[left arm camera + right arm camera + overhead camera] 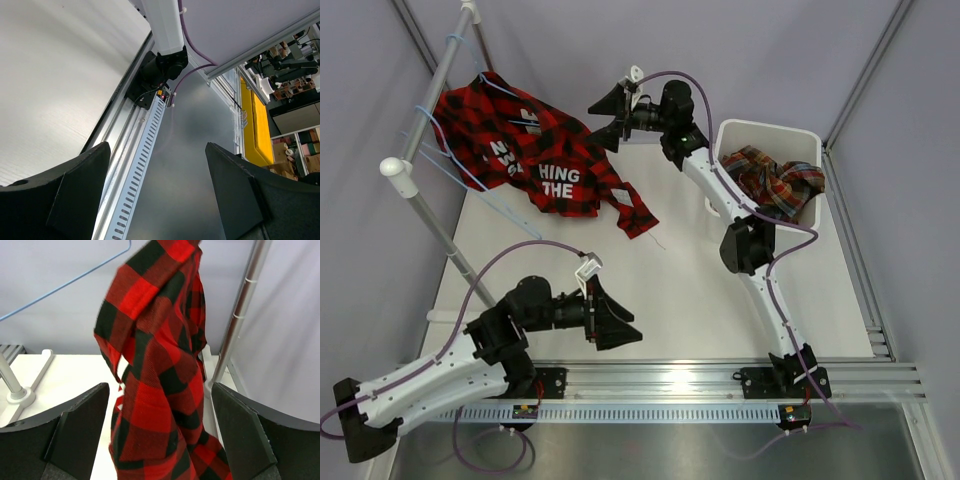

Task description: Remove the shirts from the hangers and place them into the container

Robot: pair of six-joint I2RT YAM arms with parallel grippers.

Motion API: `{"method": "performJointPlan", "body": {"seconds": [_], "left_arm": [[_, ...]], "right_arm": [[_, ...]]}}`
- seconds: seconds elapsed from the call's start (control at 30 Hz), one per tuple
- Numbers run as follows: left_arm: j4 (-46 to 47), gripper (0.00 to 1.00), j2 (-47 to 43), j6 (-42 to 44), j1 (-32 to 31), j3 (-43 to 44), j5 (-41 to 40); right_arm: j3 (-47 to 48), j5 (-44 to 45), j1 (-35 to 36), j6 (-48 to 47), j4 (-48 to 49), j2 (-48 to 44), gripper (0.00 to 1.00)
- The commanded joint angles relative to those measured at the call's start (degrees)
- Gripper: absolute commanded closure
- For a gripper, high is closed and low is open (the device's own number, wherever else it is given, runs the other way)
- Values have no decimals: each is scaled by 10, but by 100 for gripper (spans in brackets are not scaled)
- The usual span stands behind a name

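Note:
The red-and-black check shirt (530, 150) with white lettering hangs on a light-blue hanger (503, 88) at the rack, upper left, its tail trailing onto the table. My right gripper (601, 118) faces its right edge, open. In the right wrist view the shirt (150, 300) hangs ahead of the right gripper (160, 390), in line with the gap between its wide-apart fingers, nothing pinched. The multicolour plaid shirt (775, 180) lies bundled in the white container (768, 130) at the right. My left gripper (625, 325) hovers open near the front, holding nothing; the left gripper (157, 150) looks along the rail.
A bare light-blue hanger (490, 200) slants down from the white-and-grey rack pole (430, 120), whose upright (240, 310) stands to the left of the shirt. The aluminium base rail (700, 385) runs along the near edge. Grey curtain walls enclose the table.

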Motion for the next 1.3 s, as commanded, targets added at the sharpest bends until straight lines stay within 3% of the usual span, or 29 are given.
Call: {"method": "performJointPlan", "body": {"seconds": [0.0,0.37,0.97,1.27], "left_arm": [[31,17,-1,10,-2,1,18],[29,16,-29,-4,-3,-9,17],[57,18,-37,-37,-2,-6,25],[57,18,-23,-34,-3,12,35]], "right_arm": [[26,-19,20,5,42,-3,8],[44,-7,57,-32,39,-7,19],[76,91,62,-87,48,44,18],[84,118,62,-92,61,58,33]]}}
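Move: My right hand is empty and open, fingers pointing left at the hanging red-and-black shirt. The shirt's near shoulder is about 6 cm to my left, straight across and some 3 cm lower. The dangling sleeve ends about 8 cm right, 3 cm back and 28 cm down. The empty blue hanger is roughly 21 cm left, 11 cm back, slightly above. From my idle left hand that shoulder is about 43 cm ahead, 13 cm left and 8 cm up. I bring my right hand in towards the shirt's near shoulder in a small loop: first about 5 cm left and 5 cm back, rising a little, then forward again and down, still edging left. The wrist swings clockwise about 10 degrees on the way forward as the fingers partly close around the shoulder cloth, not yet shut on it. ##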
